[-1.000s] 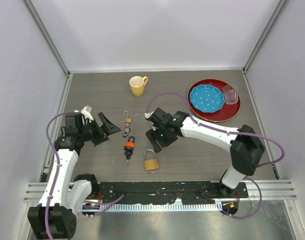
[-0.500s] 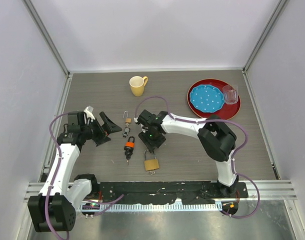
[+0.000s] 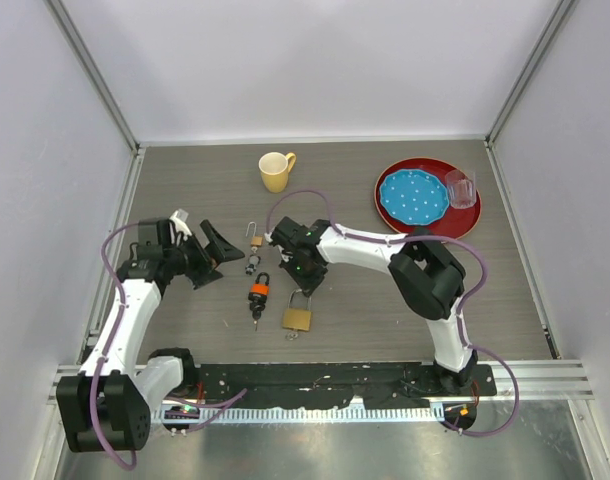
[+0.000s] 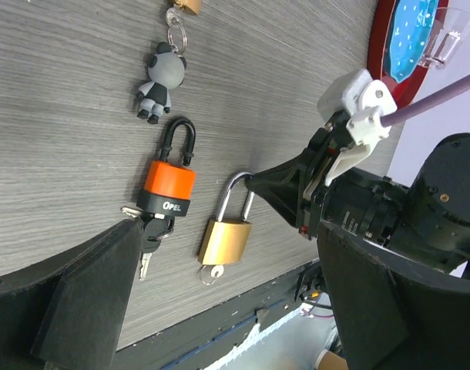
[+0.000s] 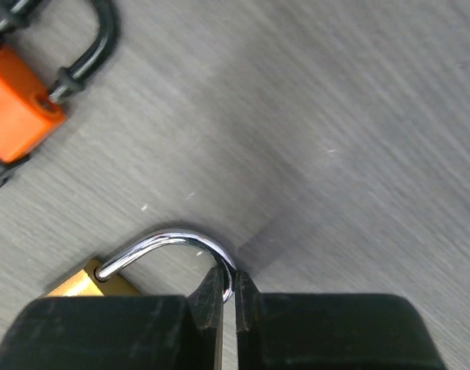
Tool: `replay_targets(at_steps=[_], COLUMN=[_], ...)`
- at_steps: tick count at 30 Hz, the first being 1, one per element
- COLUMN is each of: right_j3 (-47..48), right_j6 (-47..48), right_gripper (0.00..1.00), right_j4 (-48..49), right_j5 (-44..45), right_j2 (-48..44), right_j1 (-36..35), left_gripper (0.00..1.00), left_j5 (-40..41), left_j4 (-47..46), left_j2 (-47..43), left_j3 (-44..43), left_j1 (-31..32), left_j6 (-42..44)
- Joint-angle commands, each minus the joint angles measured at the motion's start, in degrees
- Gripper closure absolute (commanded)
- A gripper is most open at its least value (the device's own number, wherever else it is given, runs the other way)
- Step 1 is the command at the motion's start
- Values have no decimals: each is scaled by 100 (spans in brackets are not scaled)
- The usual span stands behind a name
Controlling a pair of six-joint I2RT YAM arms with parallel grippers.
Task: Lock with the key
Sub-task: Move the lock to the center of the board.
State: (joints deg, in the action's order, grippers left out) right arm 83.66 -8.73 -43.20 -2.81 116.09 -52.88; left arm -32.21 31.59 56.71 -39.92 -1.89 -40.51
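A brass padlock (image 3: 297,319) lies flat on the table with its silver shackle (image 5: 167,242) pointing away from the arms. A small key (image 4: 212,273) on a ring sits in its bottom. My right gripper (image 5: 228,284) is shut on the right side of that shackle, fingertips pinching the steel. Left of it lies an orange padlock (image 3: 259,292) with a black shackle and a bunch of keys (image 4: 146,260) at its base. My left gripper (image 3: 210,258) hovers open to the left of both locks and holds nothing.
A panda keychain (image 4: 159,83) with a tiny brass lock (image 3: 255,240) lies behind the orange padlock. A yellow mug (image 3: 275,171) stands at the back. At the back right, a red plate (image 3: 463,227) carries a blue dish (image 3: 413,196) and a clear glass (image 3: 461,187).
My right gripper swung left to the brass padlock and closed on its shackle. The padlock shifted slightly left. The left arm barely moved.
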Motion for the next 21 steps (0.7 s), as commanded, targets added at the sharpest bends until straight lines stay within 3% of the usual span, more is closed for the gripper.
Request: replay_targets(at_steps=[1,9,15,21], right_j3=[133,546,889,969], right_j6=[-23,530,557,136], right_gripper=[95,92,81,49], right_j4=[66,171,198,198], right_j5=[510,-253,-360,245], right_j2=[98,80,194,-367], right_j1=[488,1008,990,990], left_gripper=[0,0,0,1], left_j5=[-277,-453,-58,21], left_j4=[-417,-874,-830,-1120], left_j2=[130,569,1070,1571], left_j3=[-279,-464,-876,-1009], left_j1=[-4,136,953,1384], left_j6=[-123,-273,-203,-352])
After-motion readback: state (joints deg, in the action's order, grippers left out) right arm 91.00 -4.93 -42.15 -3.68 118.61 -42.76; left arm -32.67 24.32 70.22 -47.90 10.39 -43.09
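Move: The right hand is already shut on the brass padlock's shackle; the padlock's middle lies about 5 cm back, 2 cm left and 1 cm below, while the board's centre is some 12 cm ahead and 7 cm right. The orange padlock stands level with that hand, about 13 cm left; the panda keychain is 8 cm ahead and 14 cm left. From the raised left hand the brass padlock is roughly 6 cm back, 15 cm right and 13 cm down. Still pinching the shackle's bend, the right hand drags the brass padlock about 8 cm forward over the board, swinging some 4 cm right before easing back 2 to 3 cm left; its fingers then open about halfway, letting go as it rises about 2 cm. The open left hand comes about 6 cm right and 3 cm forward towards the padlock, turning some 10 degrees clockwise. ##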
